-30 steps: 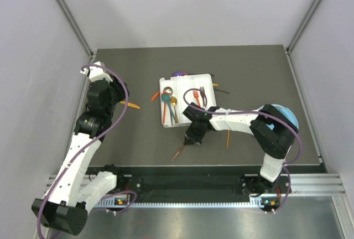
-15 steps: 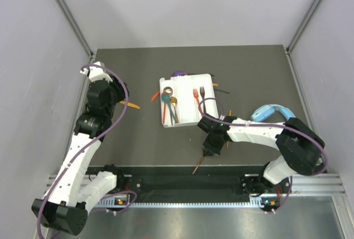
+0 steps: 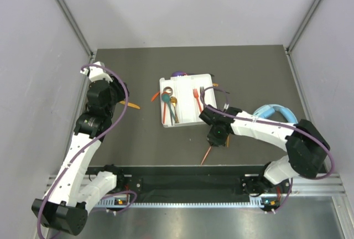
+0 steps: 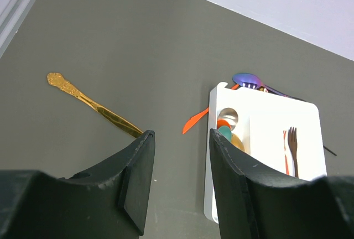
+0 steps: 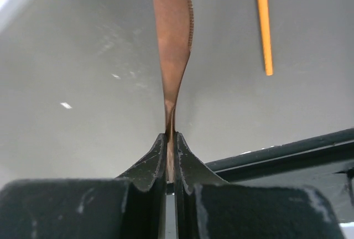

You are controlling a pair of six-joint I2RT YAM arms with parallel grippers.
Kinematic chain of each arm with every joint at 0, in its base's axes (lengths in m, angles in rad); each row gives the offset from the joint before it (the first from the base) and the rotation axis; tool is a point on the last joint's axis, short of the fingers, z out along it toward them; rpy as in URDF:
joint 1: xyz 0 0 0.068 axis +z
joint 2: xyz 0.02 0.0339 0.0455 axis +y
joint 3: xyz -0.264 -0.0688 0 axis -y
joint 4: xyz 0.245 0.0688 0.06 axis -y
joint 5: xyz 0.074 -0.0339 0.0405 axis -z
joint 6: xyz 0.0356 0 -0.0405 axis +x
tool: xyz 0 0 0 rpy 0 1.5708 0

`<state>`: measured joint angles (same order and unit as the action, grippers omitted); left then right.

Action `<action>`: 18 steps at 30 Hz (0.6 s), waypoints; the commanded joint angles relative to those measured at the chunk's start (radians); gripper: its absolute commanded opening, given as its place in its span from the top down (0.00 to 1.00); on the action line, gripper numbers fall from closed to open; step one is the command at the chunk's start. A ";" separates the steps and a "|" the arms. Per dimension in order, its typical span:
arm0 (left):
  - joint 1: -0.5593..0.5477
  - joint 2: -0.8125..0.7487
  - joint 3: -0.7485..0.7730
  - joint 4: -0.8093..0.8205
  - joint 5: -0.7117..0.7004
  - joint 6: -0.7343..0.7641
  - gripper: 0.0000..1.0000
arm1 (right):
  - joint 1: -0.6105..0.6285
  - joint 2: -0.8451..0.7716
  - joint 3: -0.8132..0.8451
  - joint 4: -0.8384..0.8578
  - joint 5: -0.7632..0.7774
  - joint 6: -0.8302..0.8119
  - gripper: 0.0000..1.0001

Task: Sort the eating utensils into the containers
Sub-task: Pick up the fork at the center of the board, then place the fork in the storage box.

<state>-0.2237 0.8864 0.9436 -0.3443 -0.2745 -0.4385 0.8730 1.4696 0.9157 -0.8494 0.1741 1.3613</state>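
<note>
The white tray (image 3: 188, 120) sits mid-table with a teal spoon (image 3: 166, 102), an orange fork (image 3: 196, 96) and a dark fork (image 3: 202, 92) in its compartments. Just in front of the tray, my right gripper (image 3: 215, 138) is shut on a copper knife (image 3: 207, 155). In the right wrist view the knife (image 5: 173, 23) stands out straight from the closed gripper (image 5: 171, 136). My left gripper (image 4: 180, 139) hangs open over the table left of the tray (image 4: 265, 134), holding nothing. A gold utensil (image 4: 94, 106) and an orange one (image 4: 194, 120) lie ahead of it.
Light-blue headphones (image 3: 271, 110) lie right of the tray, partly under the right arm. A purple spoon (image 3: 178, 74) rests at the tray's far rim and a black stick (image 3: 222, 90) at its right. An orange stick (image 5: 264, 23) lies beyond the knife.
The right arm has swung right, carrying the copper knife, and has uncovered the headphones. The left arm has not moved.
</note>
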 commanded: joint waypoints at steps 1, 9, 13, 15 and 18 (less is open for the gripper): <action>-0.003 0.002 0.001 0.044 -0.002 0.007 0.51 | -0.020 -0.071 0.063 -0.085 0.079 -0.030 1.00; -0.003 0.005 0.001 0.041 -0.005 0.007 0.51 | -0.066 -0.045 0.147 -0.114 0.160 -0.139 1.00; -0.003 0.013 0.000 0.042 -0.003 0.007 0.51 | -0.074 0.049 0.293 -0.142 0.197 -0.237 1.00; -0.003 0.013 0.001 0.041 -0.005 0.006 0.51 | -0.072 0.110 0.345 -0.145 0.202 -0.290 1.00; -0.003 0.017 0.001 0.037 -0.008 0.009 0.51 | -0.074 0.181 0.440 -0.134 0.191 -0.369 1.00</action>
<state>-0.2237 0.8951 0.9436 -0.3447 -0.2749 -0.4389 0.8082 1.5848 1.2442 -0.9791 0.3283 1.1244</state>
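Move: The right hand already holds the copper knife, some 4 cm above the board. From it the middle of the white container lies about 17 cm ahead and 10 cm to the left, a few centimetres lower. In the container the dark fork is roughly 18 cm ahead and 4 cm left, the red fork 16 cm ahead and 6 cm left; the orange stick lies 4 cm ahead and 6 cm right. From the idle left hand the container is level in reach, some 24 cm right and 27 cm below. Keeping its fingers shut on the copper knife, the right hand carries it forward about 7 cm and up some 5.5 cm towards the near right corner of the container, drifting about 2 cm to its right before swinging back left. It rises more than it advances at first, then speeds up forward as the wrist tilts the fingertips some 10 degrees outward, away from the base, and turns slightly counter-clockwise. ##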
